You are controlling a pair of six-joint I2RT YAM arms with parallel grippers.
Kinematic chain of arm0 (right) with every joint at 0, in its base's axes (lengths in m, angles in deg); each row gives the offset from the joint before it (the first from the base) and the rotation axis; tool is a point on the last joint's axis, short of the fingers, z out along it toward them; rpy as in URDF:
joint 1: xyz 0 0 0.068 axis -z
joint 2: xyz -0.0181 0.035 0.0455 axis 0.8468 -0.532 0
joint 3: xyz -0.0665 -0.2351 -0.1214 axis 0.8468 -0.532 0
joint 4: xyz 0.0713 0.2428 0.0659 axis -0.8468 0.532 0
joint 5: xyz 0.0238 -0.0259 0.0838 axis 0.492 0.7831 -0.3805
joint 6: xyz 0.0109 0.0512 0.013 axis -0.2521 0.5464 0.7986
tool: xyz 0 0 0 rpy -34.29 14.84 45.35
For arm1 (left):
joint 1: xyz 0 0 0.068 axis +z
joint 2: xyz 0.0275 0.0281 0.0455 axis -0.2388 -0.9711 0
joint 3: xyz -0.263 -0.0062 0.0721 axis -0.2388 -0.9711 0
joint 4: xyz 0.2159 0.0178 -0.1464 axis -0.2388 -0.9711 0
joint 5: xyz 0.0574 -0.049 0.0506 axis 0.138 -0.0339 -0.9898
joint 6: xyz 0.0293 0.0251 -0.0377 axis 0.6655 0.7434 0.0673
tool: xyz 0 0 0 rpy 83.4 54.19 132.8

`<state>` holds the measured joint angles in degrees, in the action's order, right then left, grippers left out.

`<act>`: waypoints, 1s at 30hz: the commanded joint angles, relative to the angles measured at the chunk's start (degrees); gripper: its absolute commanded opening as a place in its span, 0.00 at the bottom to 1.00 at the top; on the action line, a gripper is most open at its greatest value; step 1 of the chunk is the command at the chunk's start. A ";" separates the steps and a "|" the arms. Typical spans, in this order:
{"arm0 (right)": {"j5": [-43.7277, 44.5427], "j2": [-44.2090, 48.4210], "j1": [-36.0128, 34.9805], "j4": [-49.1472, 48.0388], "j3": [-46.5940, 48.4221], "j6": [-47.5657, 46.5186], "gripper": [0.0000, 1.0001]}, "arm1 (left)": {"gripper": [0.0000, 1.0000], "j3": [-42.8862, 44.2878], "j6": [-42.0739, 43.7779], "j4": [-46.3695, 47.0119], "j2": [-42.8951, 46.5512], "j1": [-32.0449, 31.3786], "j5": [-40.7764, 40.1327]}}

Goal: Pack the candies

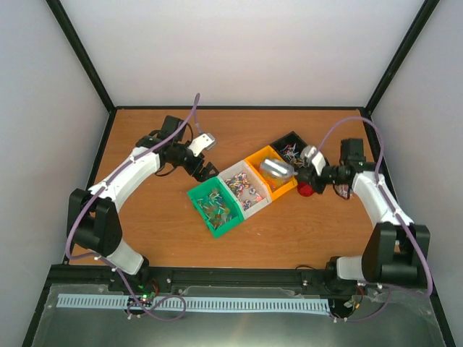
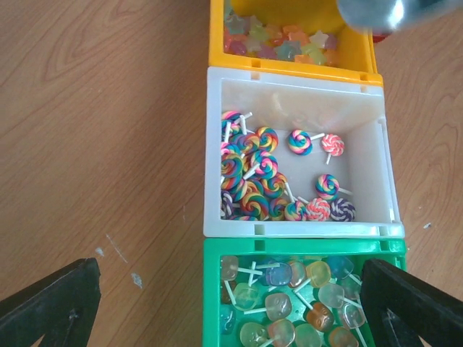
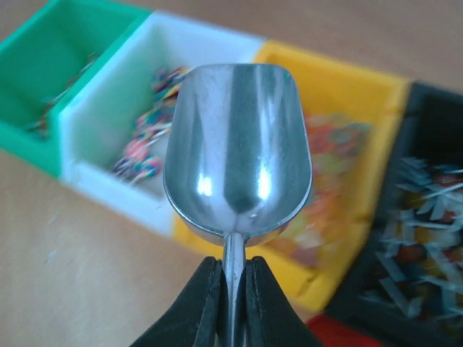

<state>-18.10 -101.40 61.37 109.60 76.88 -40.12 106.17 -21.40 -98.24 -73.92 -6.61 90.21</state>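
Four bins stand in a diagonal row: green (image 1: 226,228), white (image 1: 257,209), yellow (image 1: 285,191) and black (image 1: 279,141). All hold candies: clear flat lollipops (image 2: 289,303) in green, rainbow swirl lollipops (image 2: 253,177) in white, pastel stars (image 2: 278,40) in yellow, small white-stick lollipops in black. My right gripper (image 3: 233,289) is shut on the handle of the silver scoop (image 3: 237,144). The scoop is empty and hovers over the yellow bin (image 3: 347,79). My left gripper (image 2: 230,307) is open wide and empty above the green bin (image 2: 304,247).
A red round lid (image 1: 306,190) lies on the table just right of the yellow bin, below my right gripper (image 1: 309,172). My left gripper (image 1: 206,173) is at the green bin's far corner. Bare wooden table surrounds the bins; black frame posts and white walls enclose it.
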 commanded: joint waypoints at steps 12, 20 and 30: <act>16.40 -37.15 2.25 -3.44 48.47 18.74 0.03 | 1.00 2.23 -1.34 0.22 0.30 2.50 -1.29; 14.81 -49.70 7.60 1.34 58.61 16.42 0.04 | 1.00 0.91 -0.17 -0.32 0.84 2.50 -2.09; 15.97 -57.02 10.32 1.28 60.54 14.22 0.06 | 1.00 0.46 0.09 -0.82 1.26 2.50 -2.81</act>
<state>-1.23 -156.98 70.92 110.43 135.28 -23.92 106.45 -22.10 -98.26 -73.97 -4.51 87.83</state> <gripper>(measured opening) 0.061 0.999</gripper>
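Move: The empty scoop is already gripped; the bare table it is carried to, beyond and right of the black bin, lies about 27 cm ahead of the right hand, 12 cm right and 14 cm down. The black bin's middle is some 20 cm ahead and 2 cm left, the orange bin 12 cm ahead and 13 cm left, the red lid 5 cm ahead and 1 cm right. From the left hand, that bare spot is roughly 21 cm ahead and 54 cm right. The scoop, its handle kept shut in the right fingers, is swept fast forward about 26 cm and up a little, over the right end of the black bin, then swings right and sinks some 11 cm towards the bare table, its bowl turning nearly 30 degrees clockwise. The left hand, open, edges a couple of centimetres forward and left. ##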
